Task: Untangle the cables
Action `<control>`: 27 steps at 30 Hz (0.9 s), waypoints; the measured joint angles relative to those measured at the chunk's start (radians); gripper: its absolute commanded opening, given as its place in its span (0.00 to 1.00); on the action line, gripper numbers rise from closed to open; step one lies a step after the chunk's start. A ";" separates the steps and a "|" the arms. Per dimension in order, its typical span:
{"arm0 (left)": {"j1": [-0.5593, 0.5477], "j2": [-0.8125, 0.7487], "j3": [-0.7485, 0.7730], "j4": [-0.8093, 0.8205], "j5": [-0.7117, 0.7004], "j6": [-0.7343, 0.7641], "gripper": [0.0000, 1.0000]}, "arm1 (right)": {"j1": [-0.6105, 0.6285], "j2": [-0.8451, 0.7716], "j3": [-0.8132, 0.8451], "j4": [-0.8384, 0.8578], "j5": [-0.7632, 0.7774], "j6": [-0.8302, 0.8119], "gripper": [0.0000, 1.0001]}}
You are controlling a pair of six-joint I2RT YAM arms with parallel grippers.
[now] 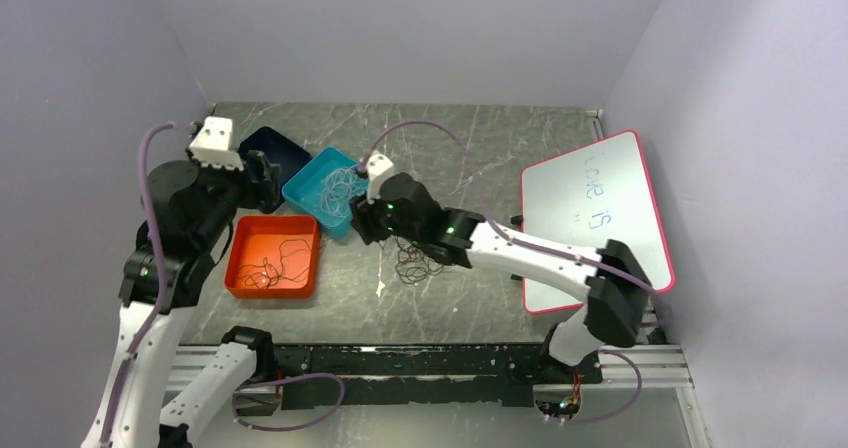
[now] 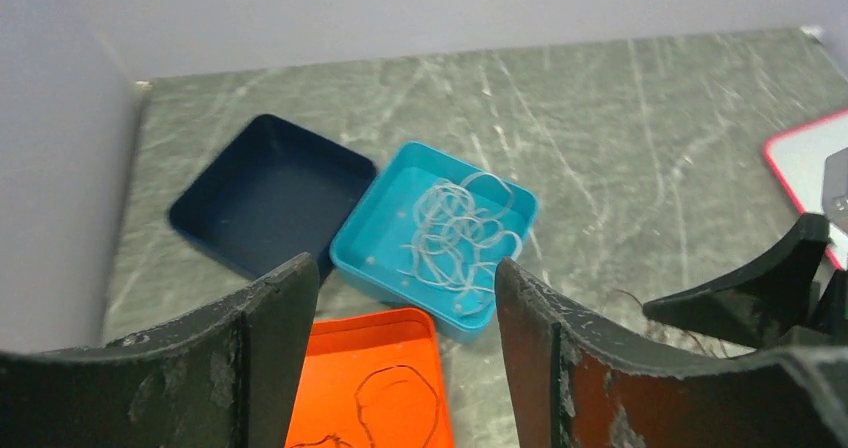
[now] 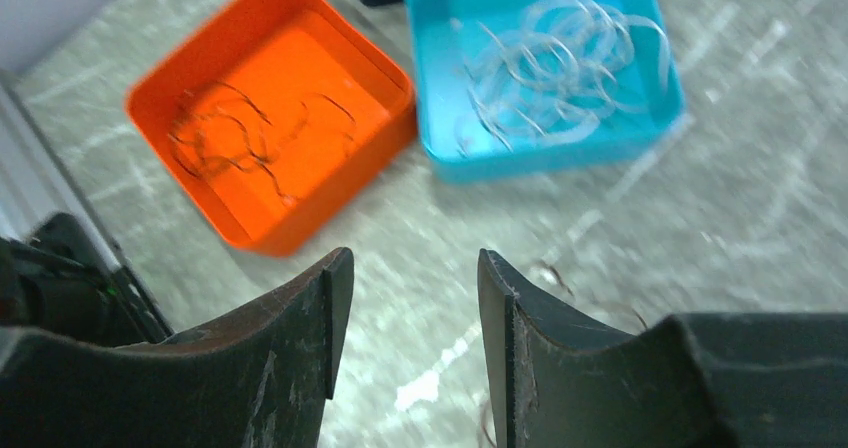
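Observation:
A loose tangle of dark cables [image 1: 415, 261] lies on the marble table under my right forearm. Whitish cables [image 1: 338, 183] [image 2: 455, 233] [image 3: 555, 73] fill the teal tray [image 1: 303, 204]. Dark cables [image 1: 275, 263] [image 3: 240, 138] rest in the orange tray [image 1: 232, 263]. My right gripper [image 1: 360, 230] [image 3: 412, 298] hovers open over bare table between the trays and the tangle, with nothing between its fingers. A stray dark strand [image 3: 550, 273] shows beside its right finger. My left gripper [image 1: 262, 193] [image 2: 405, 308] hangs open and empty above the dark blue tray.
An empty dark blue tray [image 1: 285, 148] [image 2: 265, 193] sits left of the teal one near the back left wall. A pink-rimmed whiteboard [image 1: 595, 218] lies at the right. Grey walls close in the table on three sides.

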 measured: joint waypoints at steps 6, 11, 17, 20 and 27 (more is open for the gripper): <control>0.000 0.096 -0.053 0.069 0.193 -0.038 0.67 | -0.129 -0.188 -0.154 -0.163 -0.040 -0.036 0.52; -0.005 0.135 -0.086 0.101 0.291 -0.087 0.67 | -0.238 -0.230 -0.181 -0.285 -0.129 -0.117 0.52; -0.039 0.145 -0.091 0.142 0.325 -0.124 0.64 | -0.278 -0.170 -0.185 -0.385 -0.217 -0.245 0.53; -0.087 0.146 -0.141 0.200 0.335 -0.157 0.64 | -0.290 -0.119 -0.185 -0.400 -0.262 -0.296 0.53; -0.213 0.164 -0.290 0.252 0.314 -0.229 0.65 | -0.305 -0.051 -0.185 -0.403 -0.320 -0.370 0.52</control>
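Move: The brown cable tangle lies about 12 cm to my right hand's right, 2 cm ahead and some 20 cm below. The teal bin is about 20 cm ahead and 9 cm left of that hand; the orange bin is 2 cm ahead and 23 cm left. From my left hand, the tangle is about 28 cm right, 1 cm ahead and 34 cm down, with the teal bin 19 cm ahead and 7 cm right, and the orange bin 1 cm ahead and 7 cm left. I swing my right hand away from the bins, some 15 cm to the right, then sink about 12 cm over the brown tangle, tipping its fingers some 30 degrees steeper and keeping them half open, without touching. My left hand comes rightward and down towards the tangle too, turning clockwise and nosing down, still open. ##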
